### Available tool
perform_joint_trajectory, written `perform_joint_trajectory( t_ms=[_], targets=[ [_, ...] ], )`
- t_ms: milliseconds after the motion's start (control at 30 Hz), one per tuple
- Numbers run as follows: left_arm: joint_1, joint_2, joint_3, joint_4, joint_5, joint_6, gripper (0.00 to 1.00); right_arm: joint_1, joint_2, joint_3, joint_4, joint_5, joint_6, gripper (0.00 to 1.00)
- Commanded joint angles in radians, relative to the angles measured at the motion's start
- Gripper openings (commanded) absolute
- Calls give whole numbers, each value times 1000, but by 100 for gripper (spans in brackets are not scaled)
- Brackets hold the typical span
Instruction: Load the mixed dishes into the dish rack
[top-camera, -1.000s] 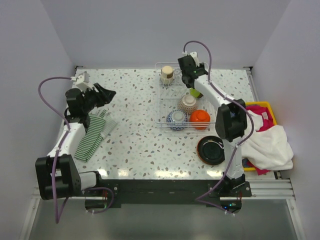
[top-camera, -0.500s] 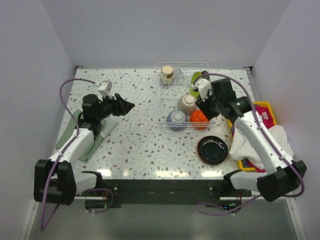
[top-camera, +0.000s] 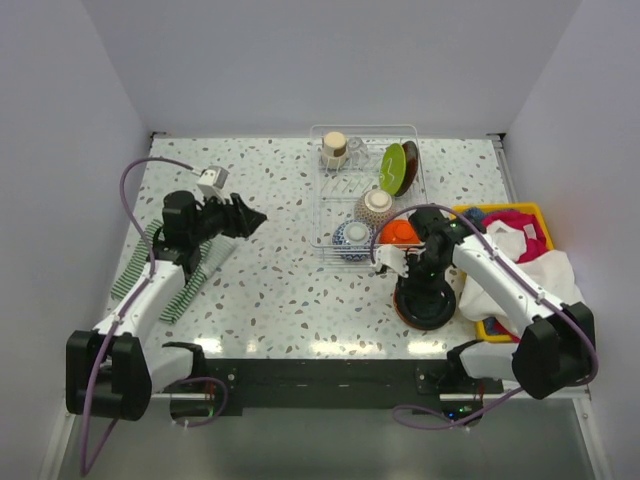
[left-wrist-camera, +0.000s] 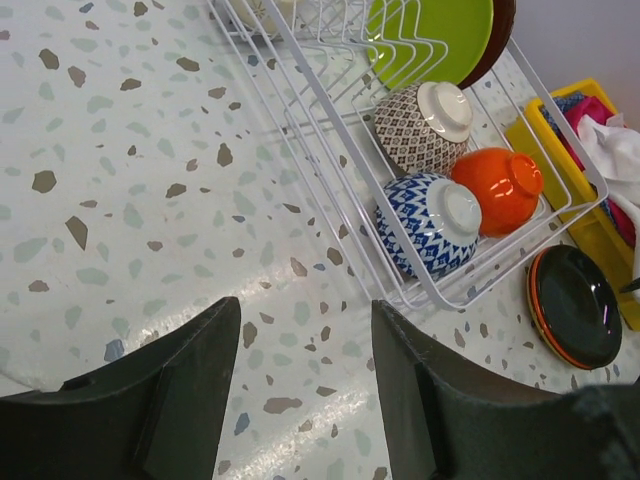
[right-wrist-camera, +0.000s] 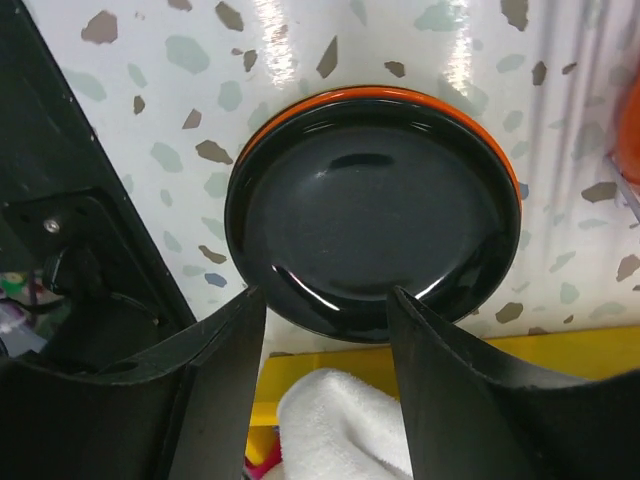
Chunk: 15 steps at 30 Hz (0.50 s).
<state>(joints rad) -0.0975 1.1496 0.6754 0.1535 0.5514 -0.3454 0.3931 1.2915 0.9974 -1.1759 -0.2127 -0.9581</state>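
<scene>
The dish rack (top-camera: 318, 200) holds a beige cup (top-camera: 334, 148), an upright lime green plate (top-camera: 393, 168) with a dark red plate (top-camera: 411, 165) behind it, a brown-patterned bowl (top-camera: 377, 206), a blue-white bowl (top-camera: 352, 238) and an orange bowl (top-camera: 400, 234). A black plate (top-camera: 428, 305) with an orange rim lies flat on the table in front of the rack. My right gripper (top-camera: 415, 283) hangs open over it; in the right wrist view its fingers straddle the black plate (right-wrist-camera: 372, 205) at the near rim, right gripper (right-wrist-camera: 325, 297) holding nothing. My left gripper (top-camera: 250, 215) is open and empty above bare table, left gripper (left-wrist-camera: 305, 310).
A green-white striped cloth (top-camera: 165, 275) lies at the table's left edge under the left arm. A yellow bin (top-camera: 510, 212) of coloured cloths and a white towel (top-camera: 535, 285) sit right of the black plate. The rack's near corner (left-wrist-camera: 440, 298) lies just ahead of the left fingers.
My right arm swung from the back of the rack down to the black plate, jaws narrowing slightly. The lime green and dark red plates now stand uncovered in the rack. My left gripper shifted right.
</scene>
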Motion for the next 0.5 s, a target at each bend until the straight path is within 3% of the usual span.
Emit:
perform_joint_trajectory(
  t_ms=[0, 67, 100, 200, 467],
  targets=[
    [30, -33, -7, -37, -5, 75, 60, 0, -15, -14, -44, -47, -282, 46],
    [48, -34, -13, -37, -1, 72, 60, 0, 14, -37, -30, -36, -315, 32],
    [57, -36, -19, -37, 1, 68, 59, 0, 43, -45, -19, -27, -330, 17],
    [88, -36, -16, -49, 13, 71, 59, 0, 81, -75, 71, -27, -353, 0],
    [173, -4, -36, -127, 34, 135, 59, 0, 193, -77, 205, -86, -386, 0]
  ],
)
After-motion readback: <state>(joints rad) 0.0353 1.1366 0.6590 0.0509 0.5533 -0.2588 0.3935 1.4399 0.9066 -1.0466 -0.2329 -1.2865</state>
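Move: The black plate lies almost straight under the right hand, about 1 cm farther out and some 9 cm below. The orange bowl in the rack stands about 15 cm ahead and 6 cm left of this hand, the blue patterned bowl about 15 cm ahead and 16 cm left; the yellow bin is centred about 9 cm ahead and 19 cm right. From the left hand the black plate is some 37 cm right, 16 cm back and 18 cm lower. Straight down for the most part, about 5 cm, the right hand sinks over the black plate, turning roughly 20 degrees counter-clockwise while its half-open, empty fingers shut completely above the plate and stay clear of it. The left hand, empty with its fingers held part open, drifts some 5 cm left and a little down, away from the rack and towards the striped cloth. ##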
